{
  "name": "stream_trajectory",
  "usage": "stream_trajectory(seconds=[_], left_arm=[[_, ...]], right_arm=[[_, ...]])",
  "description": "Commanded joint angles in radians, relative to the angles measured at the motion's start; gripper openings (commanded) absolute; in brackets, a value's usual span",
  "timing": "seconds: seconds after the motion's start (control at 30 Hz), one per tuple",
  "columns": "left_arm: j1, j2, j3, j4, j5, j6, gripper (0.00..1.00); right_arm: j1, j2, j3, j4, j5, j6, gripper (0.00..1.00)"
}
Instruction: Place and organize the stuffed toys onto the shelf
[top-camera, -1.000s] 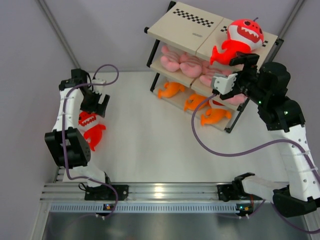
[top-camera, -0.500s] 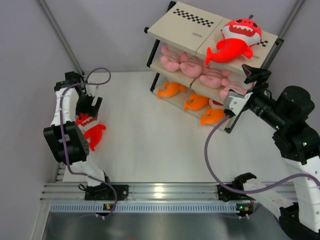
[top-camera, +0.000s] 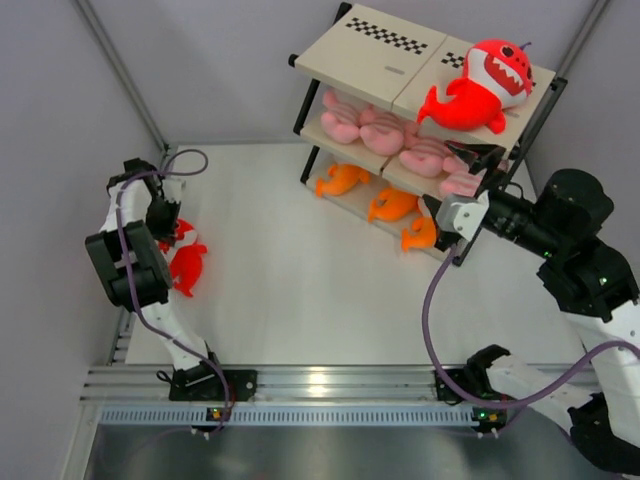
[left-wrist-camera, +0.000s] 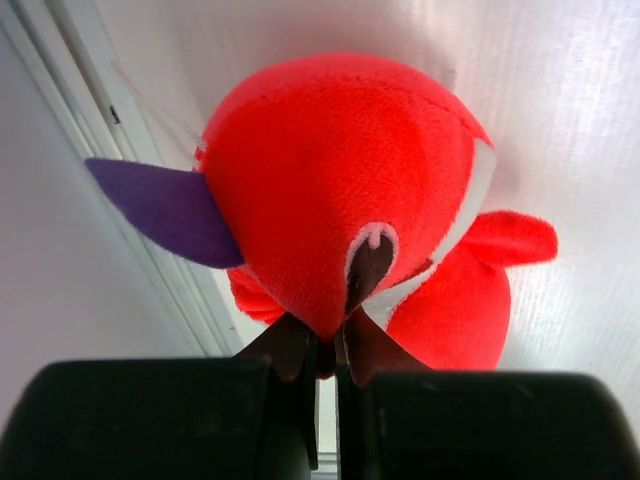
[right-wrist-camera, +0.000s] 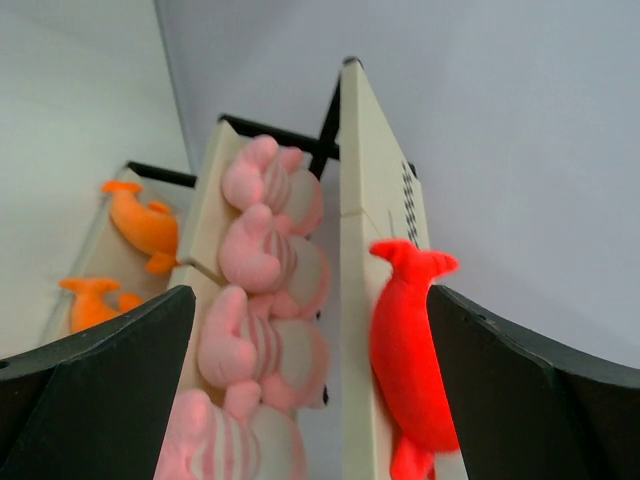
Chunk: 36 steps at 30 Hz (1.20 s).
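A red shark (top-camera: 478, 85) lies on the top board of the shelf (top-camera: 370, 55), at its right end. My right gripper (top-camera: 478, 168) is open and empty, in front of the shelf's right end. In the right wrist view the gripper (right-wrist-camera: 310, 370) is wide open, with that red shark (right-wrist-camera: 405, 350) and the shelf's top board (right-wrist-camera: 355, 250) between its fingers but farther off. My left gripper (top-camera: 166, 230) is down at the table's left edge. Its jaws (left-wrist-camera: 325, 350) are pinched shut on the edge of a second red shark (left-wrist-camera: 330, 180), which shows on the table in the top view (top-camera: 186, 262).
Several pink striped plushies (top-camera: 385, 130) fill the middle tier and show in the right wrist view (right-wrist-camera: 265, 260). Orange sharks (top-camera: 390, 205) lie on the bottom tier (right-wrist-camera: 140, 225). The enclosure wall stands close on the left. A rail (top-camera: 300, 385) runs along the near edge.
My right gripper has drawn back and down from the top board, leaving the red shark there. My left gripper has dropped onto the floor shark and closed on it.
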Motion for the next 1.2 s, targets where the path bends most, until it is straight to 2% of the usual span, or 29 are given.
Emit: stream_trajectory(seconds=[0.0, 0.13, 0.23, 0.33, 0.6, 0.8, 1.0, 1.07, 1.1, 1.13, 1.17], left_arm=[[-0.001, -0.102, -0.049, 0.053, 0.140, -0.013, 0.00], [-0.036, -0.290, -0.061, 0.049, 0.233, -0.042, 0.00], [-0.069, -0.412, -0.036, 0.024, 0.336, -0.070, 0.00], [-0.137, -0.476, 0.019, -0.011, 0.417, -0.096, 0.00], [-0.412, -0.485, 0.077, -0.099, 0.479, -0.134, 0.00], [-0.492, -0.487, 0.091, -0.131, 0.502, -0.140, 0.00], [-0.534, -0.492, 0.088, -0.137, 0.517, -0.151, 0.00], [-0.538, -0.492, 0.091, -0.145, 0.528, -0.154, 0.00], [-0.540, -0.492, 0.092, -0.151, 0.531, -0.151, 0.00], [-0.540, -0.493, 0.092, -0.155, 0.531, -0.150, 0.00], [-0.541, -0.498, 0.100, -0.161, 0.528, -0.146, 0.00]], right_arm=[[0.116, 0.044, 0.047, 0.030, 0.001, 0.045, 1.00], [0.411, 0.156, 0.058, 0.040, 0.277, -0.038, 0.99], [0.583, 0.257, 0.057, 0.063, 0.407, -0.120, 0.99], [0.694, 0.362, 0.035, 0.114, 0.416, -0.217, 0.99], [0.805, 0.572, -0.156, 0.461, 0.587, -0.528, 0.99], [0.834, 0.636, -0.317, 0.717, 0.615, -0.689, 0.99], [0.829, 0.742, -0.319, 0.824, 0.646, -0.763, 0.98], [0.823, 0.776, -0.289, 0.832, 0.672, -0.765, 0.94], [0.820, 0.810, -0.267, 0.844, 0.701, -0.766, 0.89], [0.813, 0.824, -0.261, 0.876, 0.712, -0.772, 0.70], [0.808, 0.833, -0.261, 0.913, 0.713, -0.780, 0.58]])
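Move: The left gripper is already shut on the head of the red shark toy; the toy's middle lies about 4 cm back, 4 cm right and 4 cm below that hand. The right gripper waits about 61 cm to the left hand's right, 12 cm nearer the base and 39 cm higher. From the right hand, the held toy is some 57 cm left, 8 cm ahead and 43 cm below, while the red toy on the shelf top sits about 17 cm ahead and 11 cm right, roughly level. Keep the left gripper shut on the shark's head and lift it off the table, about 20 cm up while swinging some 28 cm right, turning clockwise and easing back a little at the end. Meanwhile sweep the open right gripper about 31 cm left, away from the shelf, then 25 cm down as it rolls some 45 degrees, and start closing its fingers around the toy's lower body. ##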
